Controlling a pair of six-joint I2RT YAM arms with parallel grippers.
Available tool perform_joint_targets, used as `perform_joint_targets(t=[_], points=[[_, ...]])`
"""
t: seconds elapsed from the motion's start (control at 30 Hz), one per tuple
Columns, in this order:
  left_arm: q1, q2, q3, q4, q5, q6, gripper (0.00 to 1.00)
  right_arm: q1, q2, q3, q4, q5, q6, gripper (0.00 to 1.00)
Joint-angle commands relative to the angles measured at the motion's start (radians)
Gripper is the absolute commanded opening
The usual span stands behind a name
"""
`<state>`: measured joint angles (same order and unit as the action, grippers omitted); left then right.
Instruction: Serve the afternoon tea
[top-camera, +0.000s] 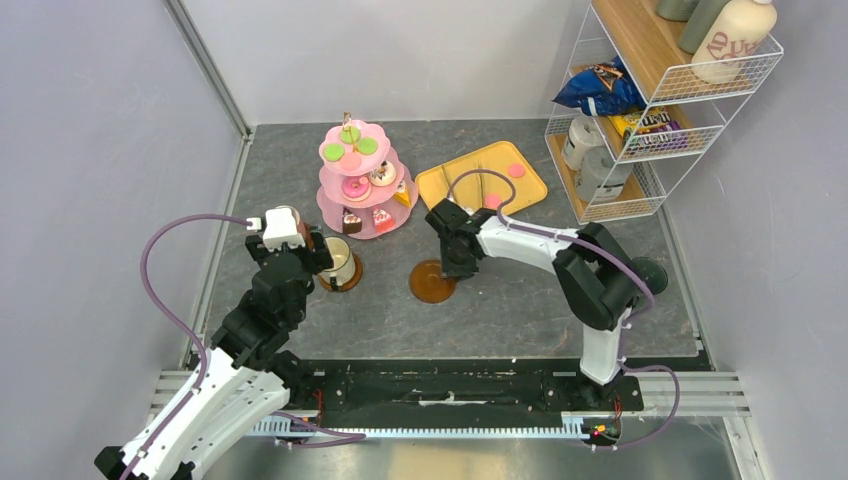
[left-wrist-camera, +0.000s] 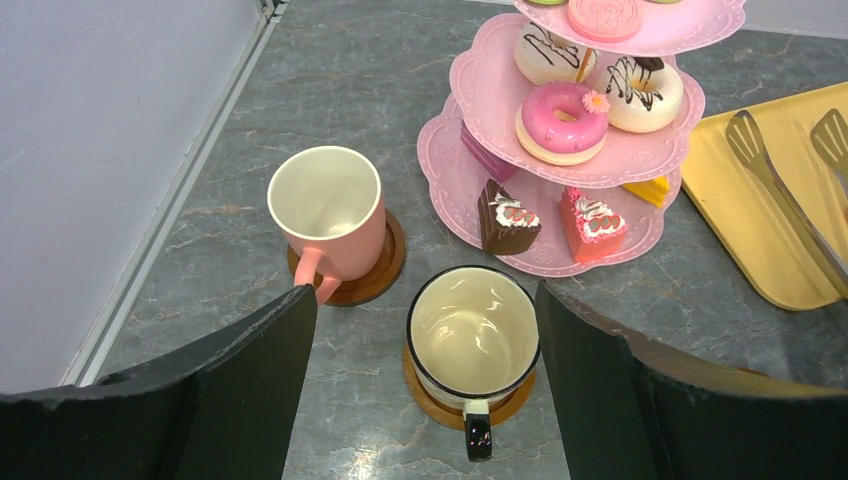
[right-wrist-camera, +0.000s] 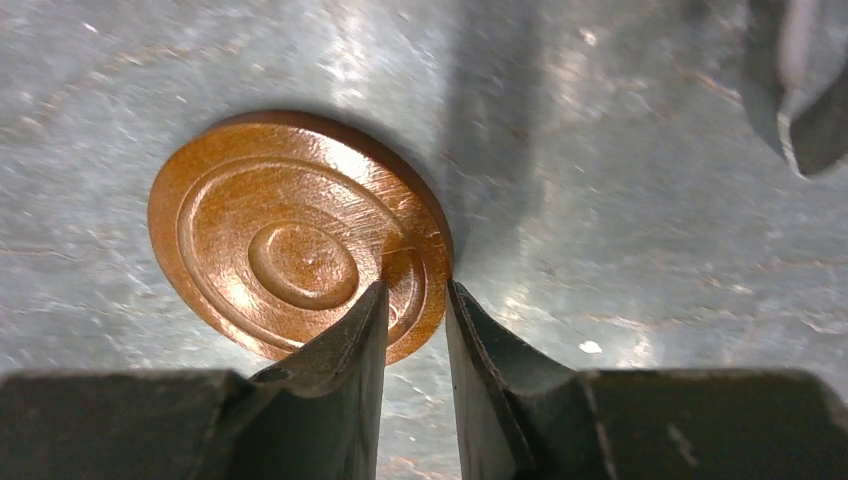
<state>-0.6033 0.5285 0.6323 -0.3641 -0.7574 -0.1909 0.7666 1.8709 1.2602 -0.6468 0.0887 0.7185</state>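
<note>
The pink three-tier stand (top-camera: 362, 185) carries macarons, donuts and cake wedges. In front of it a cream mug with a black rim (left-wrist-camera: 472, 330) stands on a brown saucer, and a pink mug (left-wrist-camera: 327, 205) stands on another saucer (left-wrist-camera: 385, 270) to its left. My left gripper (left-wrist-camera: 425, 290) hangs open high over the table, to the left of the cream mug. A third brown saucer (right-wrist-camera: 290, 250) lies bare at mid-table (top-camera: 432, 283). My right gripper (right-wrist-camera: 418, 290) is closed on its right rim, one finger over the saucer's top and the other outside its edge.
A yellow tray (top-camera: 470, 180) with pink macarons (top-camera: 516, 170) and metal tongs (left-wrist-camera: 770, 170) lies right of the stand. At the far right, a wire shelf (top-camera: 640, 120) holds a blue crisp bag, a yellow packet and a cream bottle. Grey walls close in the left and back.
</note>
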Motion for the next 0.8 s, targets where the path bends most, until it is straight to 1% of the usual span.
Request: perform_joint_targets(t=[0.0, 0.13, 0.33, 0.47, 0.57, 0.77], points=[[0.006, 0.000, 0.000, 0.038, -0.014, 0.024, 0.87, 0.027, 0.091, 0.114, 0.017, 0.069, 0.048, 0.34], [0.007, -0.005, 0.000, 0.039, -0.017, 0.024, 0.86, 0.037, 0.172, 0.216, 0.022, 0.087, 0.060, 0.33], [0.013, -0.009, 0.000, 0.038, -0.020, 0.021, 0.86, 0.040, 0.251, 0.335, 0.019, 0.182, 0.066, 0.33], [0.016, -0.009, 0.001, 0.039, -0.016, 0.019, 0.86, 0.039, 0.284, 0.393, 0.007, 0.248, 0.049, 0.33], [0.020, -0.009, 0.000, 0.039, -0.012, 0.019, 0.86, 0.039, 0.307, 0.445, -0.012, 0.257, 0.028, 0.33], [0.025, -0.009, 0.001, 0.042, -0.002, 0.019, 0.86, 0.039, 0.309, 0.479, -0.005, 0.317, -0.031, 0.33]])
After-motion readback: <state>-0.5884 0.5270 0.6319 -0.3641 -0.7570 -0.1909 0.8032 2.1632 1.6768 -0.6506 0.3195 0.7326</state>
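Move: Just left of the right fingertips, about 4 cm left and 2 cm ahead, lies the middle of the brown coaster, flat on the table. From that hand the enamel mug stands some 22 cm left and 4 cm ahead, the cake stand roughly 17 cm left and 19 cm ahead, and the yellow tray about 20 cm ahead and 6 cm to the right. From the left hand the coaster lies around 26 cm right, 4 cm ahead and 22 cm lower. Pushing the coaster along the table, the right hand carries on forward and left towards the cake stand, about 9 cm out and 6 cm across, the leftward part fading in the second half. The wrist swings the fingertips forward some 15 degrees. The fingers keep their narrow gap at the coaster's right-hand rim, ending nearer its far side. ##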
